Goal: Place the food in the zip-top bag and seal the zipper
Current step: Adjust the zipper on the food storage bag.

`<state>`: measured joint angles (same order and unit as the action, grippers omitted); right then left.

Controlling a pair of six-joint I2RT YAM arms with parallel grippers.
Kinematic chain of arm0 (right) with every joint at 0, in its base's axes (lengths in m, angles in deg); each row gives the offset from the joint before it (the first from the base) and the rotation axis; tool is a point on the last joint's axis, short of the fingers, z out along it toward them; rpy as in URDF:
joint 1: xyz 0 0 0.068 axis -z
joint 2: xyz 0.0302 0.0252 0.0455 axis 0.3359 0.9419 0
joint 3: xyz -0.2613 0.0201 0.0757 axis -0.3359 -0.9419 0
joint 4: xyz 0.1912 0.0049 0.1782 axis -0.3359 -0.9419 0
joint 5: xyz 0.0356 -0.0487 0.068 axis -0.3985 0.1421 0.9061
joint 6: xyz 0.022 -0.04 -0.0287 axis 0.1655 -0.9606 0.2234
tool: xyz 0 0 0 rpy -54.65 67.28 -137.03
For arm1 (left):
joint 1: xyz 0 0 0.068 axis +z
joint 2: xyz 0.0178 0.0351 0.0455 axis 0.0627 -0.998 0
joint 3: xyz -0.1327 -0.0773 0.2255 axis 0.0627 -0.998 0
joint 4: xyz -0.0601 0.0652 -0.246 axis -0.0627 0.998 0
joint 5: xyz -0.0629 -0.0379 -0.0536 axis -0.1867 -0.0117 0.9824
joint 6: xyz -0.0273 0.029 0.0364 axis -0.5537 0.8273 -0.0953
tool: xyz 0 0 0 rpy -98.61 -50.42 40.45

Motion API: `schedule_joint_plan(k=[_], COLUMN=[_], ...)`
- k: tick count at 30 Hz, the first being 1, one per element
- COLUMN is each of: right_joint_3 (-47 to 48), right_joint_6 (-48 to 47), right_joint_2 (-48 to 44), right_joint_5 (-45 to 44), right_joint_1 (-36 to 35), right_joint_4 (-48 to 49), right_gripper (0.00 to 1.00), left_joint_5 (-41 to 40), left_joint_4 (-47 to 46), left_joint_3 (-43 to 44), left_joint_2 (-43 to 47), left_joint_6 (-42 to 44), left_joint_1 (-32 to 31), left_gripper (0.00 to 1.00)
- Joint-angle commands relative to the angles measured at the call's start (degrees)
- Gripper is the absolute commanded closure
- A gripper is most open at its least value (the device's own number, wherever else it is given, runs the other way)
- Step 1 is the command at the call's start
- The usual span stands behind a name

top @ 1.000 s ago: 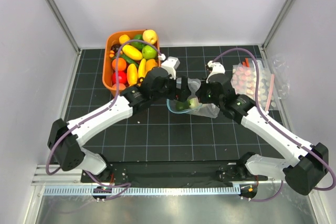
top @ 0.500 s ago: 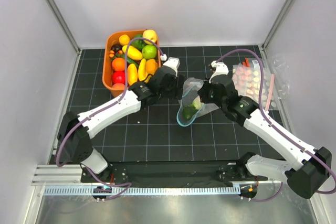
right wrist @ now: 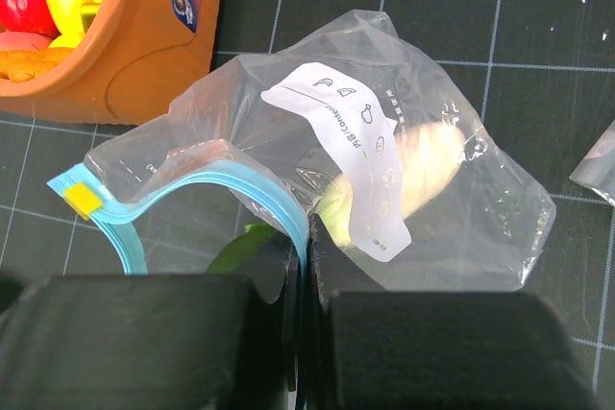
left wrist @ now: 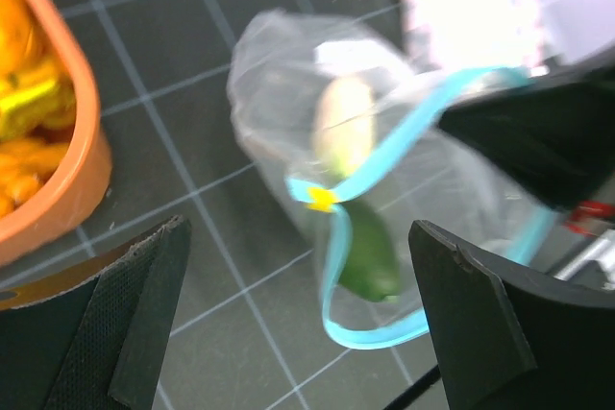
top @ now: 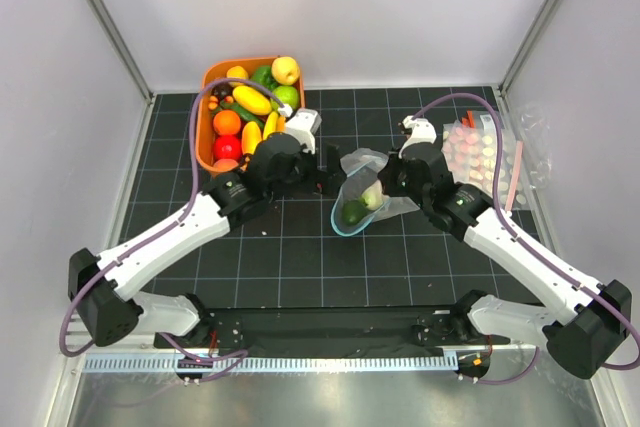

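The clear zip-top bag [top: 362,169] lies mid-mat, its mouth gaping toward the near left. My right gripper [top: 393,183] is shut on the teal zipper [right wrist: 197,182] at the rim; in the right wrist view the gripper [right wrist: 306,237] pinches that strip. Two pieces of food lie inside: a white radish [right wrist: 434,172] and a green piece [right wrist: 240,245]. My left gripper [top: 325,163] stands open and holds nothing, just left of the bag. In the left wrist view the zipper [left wrist: 389,146] loops between the wide fingers of the gripper [left wrist: 298,229], with the green piece [left wrist: 370,258] behind.
An orange basket [top: 205,119] with several toy fruits [top: 250,102] stands at the back left, close to the left wrist. Crinkled pink-dotted packs [top: 482,153] lie at the back right. Grey walls enclose the black gridded mat.
The left gripper has pulled back leftward out of the bag mouth and stands open. The green piece now lies in the bag. The right gripper has kept its hold on the zipper.
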<state>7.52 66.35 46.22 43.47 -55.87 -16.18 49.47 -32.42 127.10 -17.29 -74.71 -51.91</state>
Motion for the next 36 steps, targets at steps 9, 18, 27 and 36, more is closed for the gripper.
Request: schedule_joint_plan(k=[9, 18, 27, 36], right_joint_3=[0.4, 0.2, -0.8, 2.1], right_joint_6=[1.0, 1.8, 2.0, 0.4], right_joint_2=[-1.6, -1.7, -0.2, 4.8], right_joint_5=[-1.6, -1.9, 2.2, 4.5], right_joint_1=[0.0, 0.1, 0.0, 0.0], right_joint_4=[2.9, 3.3, 5.1, 0.4], right_gripper=[0.99, 0.99, 0.96, 0.5], left_joint_5=[9.4, -2.7, -8.8, -10.0], left_joint_4=[3.8, 9.8, 11.4, 25.6], left_joint_3=[6.8, 11.8, 14.3, 33.6], left_joint_2=[-7.6, -14.8, -13.2, -14.0], left_joint_6=[2.6, 1.0, 1.1, 1.0], left_joint_1=[-0.8, -4.9, -4.7, -3.5], left_gripper=[0.08, 0.24, 1.0, 1.0])
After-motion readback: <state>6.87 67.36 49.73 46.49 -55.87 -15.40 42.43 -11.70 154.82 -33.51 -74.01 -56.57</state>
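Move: The yellow slider corner of the zipper lies roughly 4 cm to the right of my open left hand, level with it in reach and about 6 cm below. The avocado in the bag is some 7 cm back and 5 cm right of that hand, 15 cm down; the pale vegetable is about 3 cm back, 9 cm right, equally low. From my right hand, which still pinches the zipper, the slider is about 8 cm left, 1 cm ahead and 3 cm lower. I swing my left hand right and down onto the slider corner, about 5 cm across and 7 cm down, rolling its left side up some 15 degrees, and shut the fingers on the zipper right beside the slider. Then I lift that corner about 9 cm. My right hand holds still until the left has pinched, then opens about halfway and sinks a couple of centimetres around the zipper. ##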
